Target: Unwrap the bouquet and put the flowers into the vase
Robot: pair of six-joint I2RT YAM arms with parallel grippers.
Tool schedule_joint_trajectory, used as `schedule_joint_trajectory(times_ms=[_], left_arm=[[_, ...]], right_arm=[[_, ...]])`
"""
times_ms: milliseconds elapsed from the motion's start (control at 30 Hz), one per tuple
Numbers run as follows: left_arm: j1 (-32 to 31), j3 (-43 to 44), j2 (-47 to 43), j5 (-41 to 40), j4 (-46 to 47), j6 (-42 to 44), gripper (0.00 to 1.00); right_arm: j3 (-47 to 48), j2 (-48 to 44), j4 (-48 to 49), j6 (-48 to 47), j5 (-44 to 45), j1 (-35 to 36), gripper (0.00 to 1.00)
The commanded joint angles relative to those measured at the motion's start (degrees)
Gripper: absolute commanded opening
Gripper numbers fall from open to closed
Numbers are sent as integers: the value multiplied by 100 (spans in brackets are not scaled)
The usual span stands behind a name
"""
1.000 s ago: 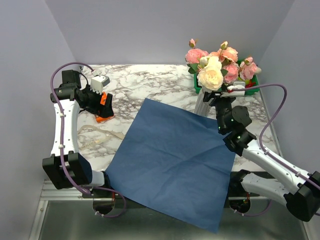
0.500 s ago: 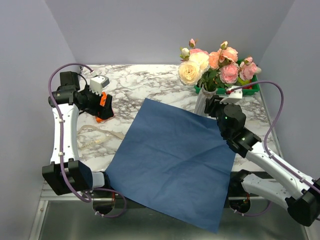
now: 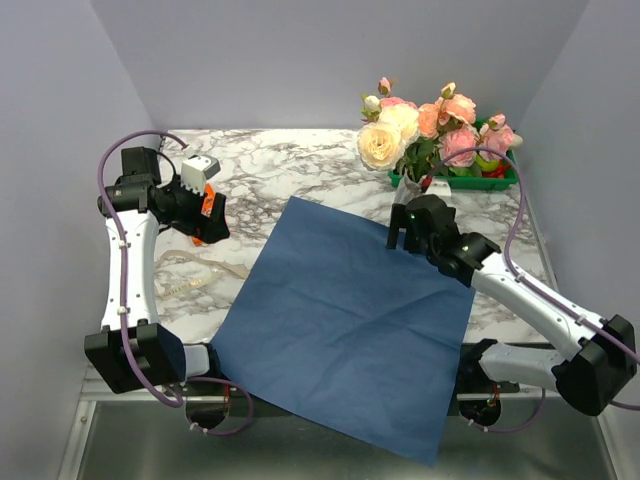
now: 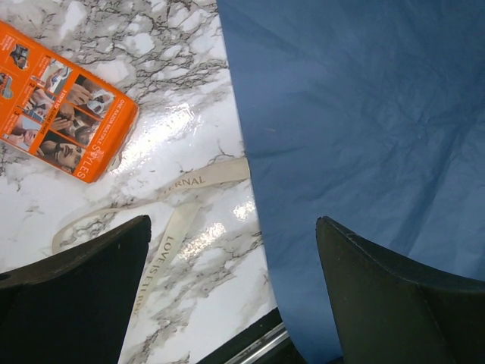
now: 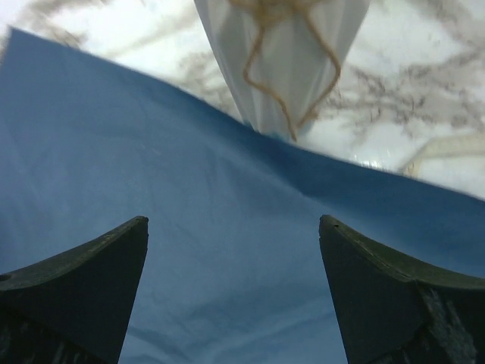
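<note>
The flowers [image 3: 415, 130], pink, peach and cream roses, stand with their stems in the whitish vase [image 3: 404, 190] at the back right. Beige raffia strands [image 5: 292, 83] hang down the front of the vase [image 5: 280, 53]. The blue paper [image 3: 350, 320] lies spread flat in the middle, unwrapped. My right gripper [image 3: 403, 238] hovers open over the paper's far edge, just in front of the vase, holding nothing [image 5: 233, 220]. My left gripper [image 3: 208, 222] is open at the left, above the marble beside the paper's edge [image 4: 233, 220].
A green crate [image 3: 500, 172] with vegetables stands behind the vase. An orange box [image 4: 61, 136] and a beige printed ribbon [image 4: 182, 205] lie on the marble table [image 3: 300, 165] left of the paper [image 4: 364, 114]. The paper's near corner overhangs the table's front edge.
The right gripper has let go of the flowers, which now stand in the vase. It opened wide and drew back, down towards the paper. The left arm has barely moved.
</note>
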Motion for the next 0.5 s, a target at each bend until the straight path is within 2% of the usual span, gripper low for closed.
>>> schedule_joint_trajectory(times_ms=[0,167,467], left_arm=[[40,-185,-175,154,188,-128,99],[40,-246,-113,84,354,-286,99],[40,-799,-262,-268,1110,-744,99]], right_arm=[[39,-227,-1167,438,-206,-13,100],[-568,-1178,-280,24,-795,-4,100],[-735,-1898,-331,-160,-822,-13,100]])
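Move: The vase, now holding all the flowers, stands about 12 cm ahead of the open, empty right hand and 2 cm to its right, its middle some 6 cm lower. White roses lean out about 6 cm to the hand's left, 12 cm ahead and 12 cm above. The blue wrapping sheet's middle lies roughly 17 cm back, 12 cm left and 17 cm below. From the left hand the vase is some 40 cm right, 14 cm ahead and 12 cm lower. The right hand, already empty and wide open, draws straight back from the vase by about 4.5 cm, dipping some 1.5 cm over the blue sheet at first and then climbing to end about 2.5 cm higher than it began, the wrist turning less than 10 degrees. Meanwhile the left hand, also empty and open, sinks about 2 cm over the left side of the table. ##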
